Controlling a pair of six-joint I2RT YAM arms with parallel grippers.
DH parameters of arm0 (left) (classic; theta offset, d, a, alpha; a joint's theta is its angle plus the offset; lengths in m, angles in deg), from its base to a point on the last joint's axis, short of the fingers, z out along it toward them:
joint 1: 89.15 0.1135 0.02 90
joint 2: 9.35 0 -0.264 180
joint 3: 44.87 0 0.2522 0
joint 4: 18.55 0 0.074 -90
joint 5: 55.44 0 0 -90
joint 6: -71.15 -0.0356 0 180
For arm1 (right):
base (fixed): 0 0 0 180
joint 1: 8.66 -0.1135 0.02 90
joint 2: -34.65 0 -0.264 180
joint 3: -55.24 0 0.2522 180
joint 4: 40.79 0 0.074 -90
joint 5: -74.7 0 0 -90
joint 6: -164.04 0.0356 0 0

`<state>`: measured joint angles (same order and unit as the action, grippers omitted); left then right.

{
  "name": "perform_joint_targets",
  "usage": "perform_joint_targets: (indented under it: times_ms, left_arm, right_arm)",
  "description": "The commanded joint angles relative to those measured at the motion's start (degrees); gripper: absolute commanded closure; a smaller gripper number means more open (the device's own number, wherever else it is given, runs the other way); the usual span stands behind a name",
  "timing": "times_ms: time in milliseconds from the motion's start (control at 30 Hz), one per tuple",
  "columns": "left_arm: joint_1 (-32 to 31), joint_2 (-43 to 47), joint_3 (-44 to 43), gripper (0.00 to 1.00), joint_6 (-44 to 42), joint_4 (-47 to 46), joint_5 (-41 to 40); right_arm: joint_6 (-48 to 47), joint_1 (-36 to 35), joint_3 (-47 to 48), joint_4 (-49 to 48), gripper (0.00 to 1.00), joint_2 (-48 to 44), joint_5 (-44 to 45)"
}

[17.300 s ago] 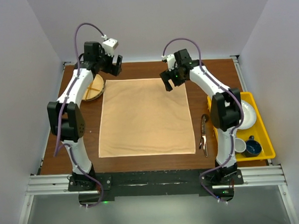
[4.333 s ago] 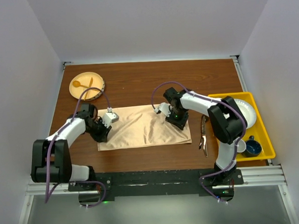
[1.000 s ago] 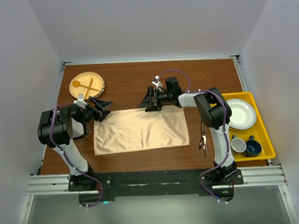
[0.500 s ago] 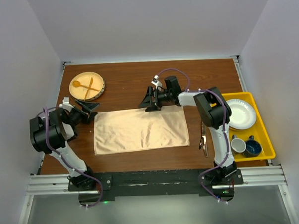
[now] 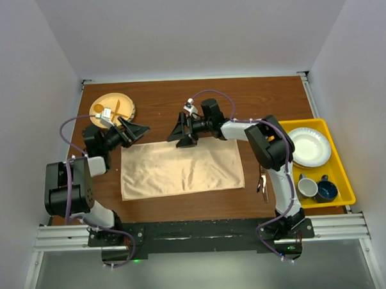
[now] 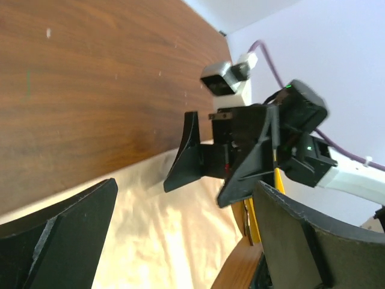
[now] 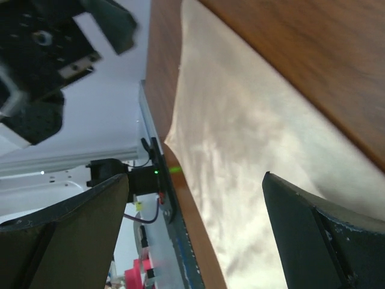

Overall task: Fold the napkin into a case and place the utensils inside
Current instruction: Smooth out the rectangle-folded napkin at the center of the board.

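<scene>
The peach-orange napkin [image 5: 181, 168] lies folded into a flat rectangle on the table; no narrow case shape shows. My left gripper [image 5: 140, 133] hovers open at its far left corner, pointing right. My right gripper [image 5: 179, 139] stands open over the far edge near the middle, pointing left, so the two face each other. In the left wrist view the napkin [image 6: 162, 235] lies between my open fingers [image 6: 57, 241], with the right gripper [image 6: 207, 162] beyond. The right wrist view shows the napkin [image 7: 240, 150] under wide fingers [image 7: 328, 241]. The dark utensils [image 5: 263, 175] lie right of the napkin.
A round wooden plate [image 5: 104, 102] with an orange spoon and knife sits at the far left, partly behind my left arm. The yellow tray [image 5: 342, 176] at the right holds a white plate [image 5: 310, 146] and two cups [image 5: 317, 189].
The left gripper has swung from the table's left side to the napkin's far left corner. The right gripper slid slightly left along the far edge. Both stayed open; the napkin has not moved.
</scene>
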<state>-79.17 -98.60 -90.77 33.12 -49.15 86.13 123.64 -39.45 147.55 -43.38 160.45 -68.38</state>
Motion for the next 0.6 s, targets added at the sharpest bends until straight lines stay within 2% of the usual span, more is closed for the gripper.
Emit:
perform_joint_targets:
  times_ms: [0, 133, 300, 567]
  left_arm:
    - [-0.31, -4.25, 3.31, 0.00, 3.31, -2.40, -6.65]
    - [-0.66, -8.99, 2.44, 0.00, 3.41, -3.36, -7.98]
    - [-0.84, -12.34, 1.73, 0.00, 0.35, 0.40, -10.08]
    - [-0.75, -14.10, 0.59, 0.00, -5.03, 7.62, -13.25]
  right_arm:
    - [8.48, -1.38, 2.05, -8.94, 0.02, -1.26, 0.52]
    - [13.75, -1.38, 3.45, -13.78, 0.02, 2.95, 0.70]
    - [13.15, -1.12, 5.04, -14.05, 0.02, 7.44, 0.35]
    - [4.55, 2.48, 2.93, -5.71, 0.02, 7.36, -0.97]
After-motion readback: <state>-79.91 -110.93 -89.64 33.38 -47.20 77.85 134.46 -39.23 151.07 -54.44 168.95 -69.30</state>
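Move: The napkin's middle lies about 14 cm to the right of the left hand, 11 cm back and 10 cm below; its far folded edge runs only some 2 cm back of that hand, also 10 cm down. For the right hand the same far edge is roughly level and 4 cm below, while the napkin's middle is 10 cm back and 2 cm to the right. The wooden plate stands about 10 cm left of the left hand and 11 cm farther out. The left hand, wide open, drops almost straight down about 9 cm onto the left part of the napkin's far folded edge, its fingers tipping down some 15 degrees and swinging slightly counter-clockwise, then stays there with the fingertips resting on the cloth. The right hand, also open and tilting only slightly, slips a couple of centimetres left and up, then goes forward about 2.5 cm while sinking some 4 cm, ending low with its fingertips on the same edge to the right of the left hand. ##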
